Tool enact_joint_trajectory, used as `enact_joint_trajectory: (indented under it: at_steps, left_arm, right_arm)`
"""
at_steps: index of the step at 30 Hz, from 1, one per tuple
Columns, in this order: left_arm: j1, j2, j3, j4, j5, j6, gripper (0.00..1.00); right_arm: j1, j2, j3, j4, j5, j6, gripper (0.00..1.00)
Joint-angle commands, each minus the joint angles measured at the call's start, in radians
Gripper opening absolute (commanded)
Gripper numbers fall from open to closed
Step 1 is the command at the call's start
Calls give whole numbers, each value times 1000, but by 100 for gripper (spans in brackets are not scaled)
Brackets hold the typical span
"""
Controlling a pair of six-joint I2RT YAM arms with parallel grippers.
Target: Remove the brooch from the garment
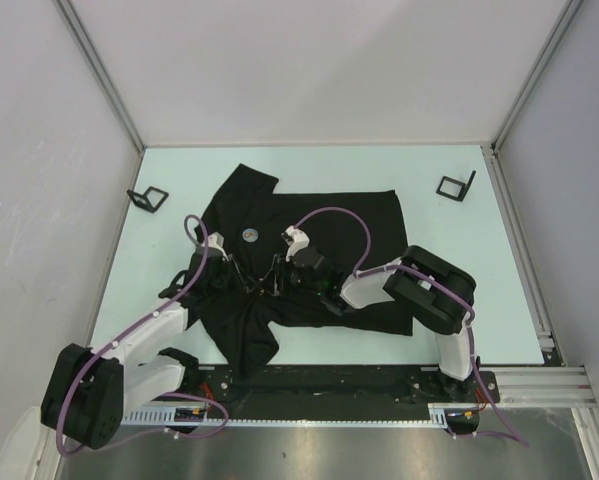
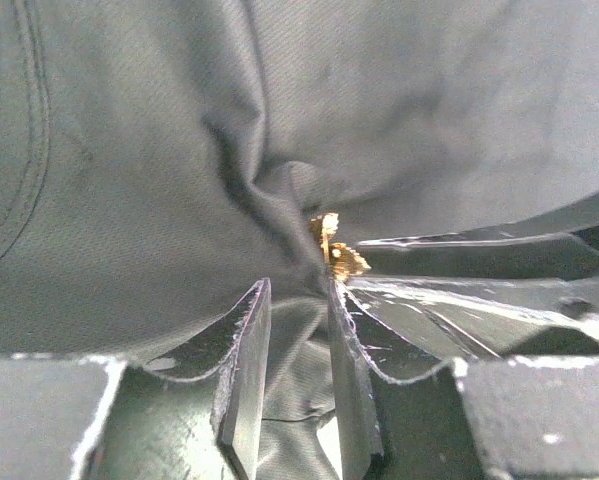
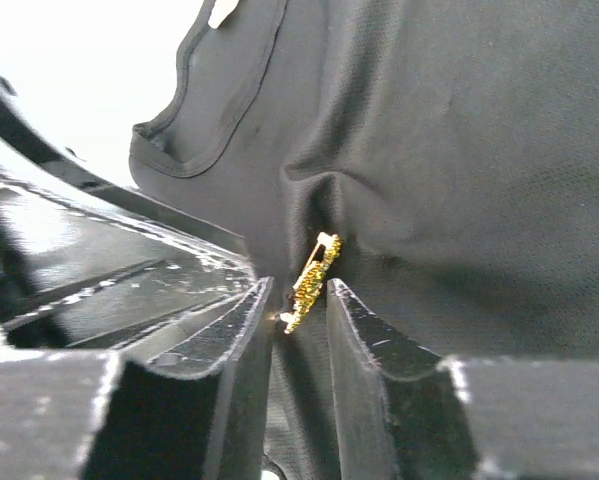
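Observation:
The black T-shirt (image 1: 319,215) lies spread on the pale table. The gold brooch (image 3: 312,280) is pinned in a puckered fold of it; it also shows in the left wrist view (image 2: 331,252). My right gripper (image 3: 297,295) is part open at the brooch, which sits slanted between the fingertips (image 3: 251,320). My left gripper (image 2: 297,300) is part open at a fold of the T-shirt (image 2: 299,350) right beside the brooch. In the top view both grippers, left (image 1: 241,272) and right (image 1: 277,280), meet tip to tip at the shirt's middle.
Two small black wire stands sit on the table, one at the far left (image 1: 147,197) and one at the far right (image 1: 456,186). A small round pale patch (image 1: 247,236) shows on the shirt. White walls enclose the table.

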Motion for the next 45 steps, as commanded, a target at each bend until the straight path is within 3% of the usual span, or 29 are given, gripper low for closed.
enact_joint_trajectory:
  at_steps: [1,9,15,19,24,37,45]
  left_arm:
    - [4,-39,6,36,-6,-5,35]
    - [4,-31,13,30,5,-8,35]
    - [15,1,23,39,42,-18,39]
    - [52,49,39,50,98,-20,39]
    - [67,88,36,77,138,-28,38]
    - [67,62,39,47,100,-8,36]
    - [73,107,63,51,137,-18,38]
  right_arm:
    - [-4,12,33,30,13,1,31]
    - [-13,25,34,32,18,0,28]
    - [-13,26,32,27,26,-17,16]
    - [-9,23,32,15,27,-25,13]
    - [-13,9,32,12,32,-32,27]
    - [-38,12,32,28,12,-34,27]
    - [-39,23,32,35,-13,-37,7]
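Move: The right hand's open fingers are already at the brooch, which sits about 2 cm to the left and 1 cm ahead of them, about 1 cm lower. The round badge on the garment is some 13 cm ahead of that hand and 4 cm to its left; the small white label lies roughly 14 cm to its left and 7 cm ahead. From the left hand the brooch is about 1 cm ahead, 2 cm to the right and a touch lower, beside its right-hand finger. Down by barely 1 cm, the right hand settles at the brooch, narrows its fingers, opens them partway again, then creeps forward a good 1 cm and about 1 cm to its right and closes, pinching the brooch between the fingertips. The left hand rises slightly, then sinks to end about 1 cm lower beside the brooch, its fingers staying partly open. ##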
